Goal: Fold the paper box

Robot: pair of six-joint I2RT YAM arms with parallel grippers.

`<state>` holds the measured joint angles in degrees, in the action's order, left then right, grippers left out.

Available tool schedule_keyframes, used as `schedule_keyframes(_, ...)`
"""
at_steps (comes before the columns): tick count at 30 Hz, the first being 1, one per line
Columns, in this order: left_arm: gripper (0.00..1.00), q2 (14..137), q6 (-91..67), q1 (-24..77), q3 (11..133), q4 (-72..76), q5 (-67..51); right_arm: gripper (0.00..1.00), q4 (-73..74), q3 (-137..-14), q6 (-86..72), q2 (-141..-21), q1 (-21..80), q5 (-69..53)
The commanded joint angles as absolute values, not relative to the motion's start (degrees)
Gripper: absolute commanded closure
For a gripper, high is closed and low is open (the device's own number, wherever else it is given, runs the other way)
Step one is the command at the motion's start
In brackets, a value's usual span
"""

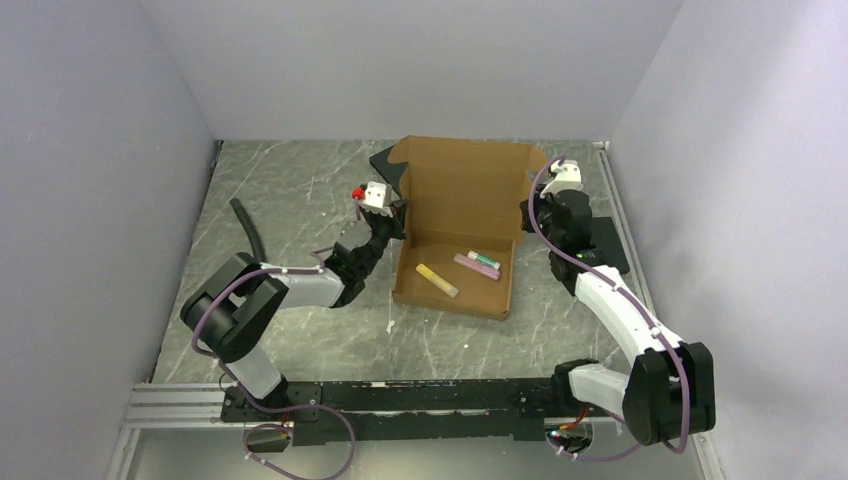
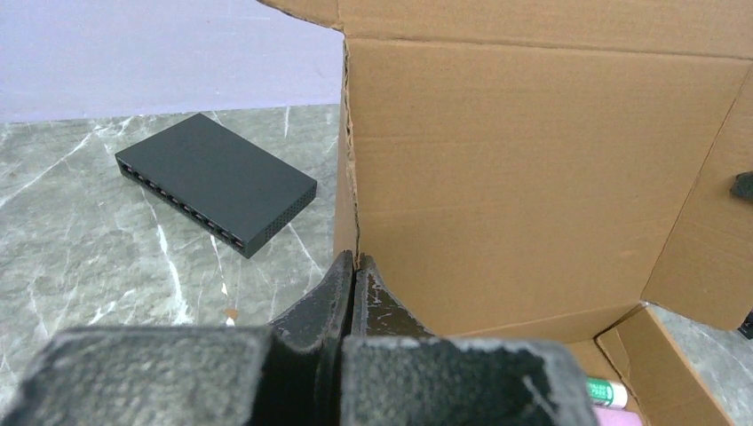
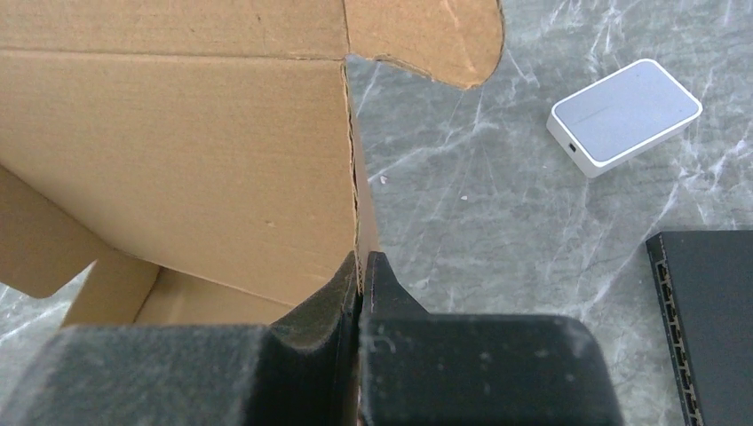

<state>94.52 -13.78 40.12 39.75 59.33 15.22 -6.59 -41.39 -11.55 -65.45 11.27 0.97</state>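
Observation:
The paper box (image 1: 465, 185) of brown cardboard sits mid-table, its lid panel standing upright behind the shallow tray (image 1: 405, 285). My left gripper (image 1: 402, 213) is at the panel's left side. In the left wrist view this left gripper (image 2: 355, 263) is shut on the panel's left edge (image 2: 348, 160). My right gripper (image 1: 524, 213) is at the opposite side. The right wrist view shows that right gripper (image 3: 362, 263) shut on the panel's right edge (image 3: 352, 160). Round tabs stick out at the lid's top corners.
Inside the tray lie a yellow stick (image 1: 437, 280), a pink bar (image 1: 476, 266) and a green-and-white tube (image 1: 484, 259). One flat black slab (image 2: 217, 182) lies left of the lid and another black slab (image 3: 710, 319) to its right, near a small white device (image 3: 624, 114). A black hose (image 1: 247, 228) lies far left.

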Motion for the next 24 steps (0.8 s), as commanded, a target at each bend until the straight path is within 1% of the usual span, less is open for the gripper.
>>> schedule_keyframes(1,1.0,93.8,-12.7,42.0,38.2,61.5,14.0,1.0,-16.0,-42.5,-11.6,-65.8,12.5,3.0)
schedule_keyframes(7,1.0,94.5,-9.4,42.1,41.6,59.9,15.3,1.0,-25.1,-46.4,-10.3,-71.3,13.9,6.6)
schedule_keyframes(12,1.0,96.3,-4.9,42.1,47.1,58.5,17.6,1.0,-33.8,-46.3,-7.7,-75.4,16.4,10.4)
schedule_keyframes(16,1.0,98.9,-1.7,42.1,50.6,59.8,20.2,1.0,-46.1,-42.6,-5.2,-77.7,17.8,14.0)
schedule_keyframes(19,1.0,100.8,-1.1,42.1,51.9,61.4,19.9,1.0,-54.8,-39.1,-3.7,-78.7,18.5,16.4)
schedule_keyframes(24,1.0,103.5,-2.4,42.7,49.7,65.7,20.6,1.0,-59.1,-34.6,-4.4,-78.6,19.1,13.5)
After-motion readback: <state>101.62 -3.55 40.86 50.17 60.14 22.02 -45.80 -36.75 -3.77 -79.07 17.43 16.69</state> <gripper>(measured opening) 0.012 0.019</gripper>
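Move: Both closed grippers already pinch the upright lid by its side edges. The open tray's middle lies about 11 cm back and 11 cm right of the left hand, some 12 cm lower; from the right hand, it lies about 10 cm back and 14 cm left. The black switch sits 12 cm ahead of the left hand. The white case is roughly 8 cm ahead and 9 cm right of the right hand, and the black notebook 17 cm right and 4 cm back, all on the table. Keeping their pinch on the lid's two side edges, both hands carry it forward, away from the bases, and somewhat up: the right starts first and goes about 6 cm, the left lingers, then follows by about 4 cm. The right wrist tips its fingers up some 20 degrees and turns a little clockwise; the left tips up slightly and turns a little counter-clockwise. ##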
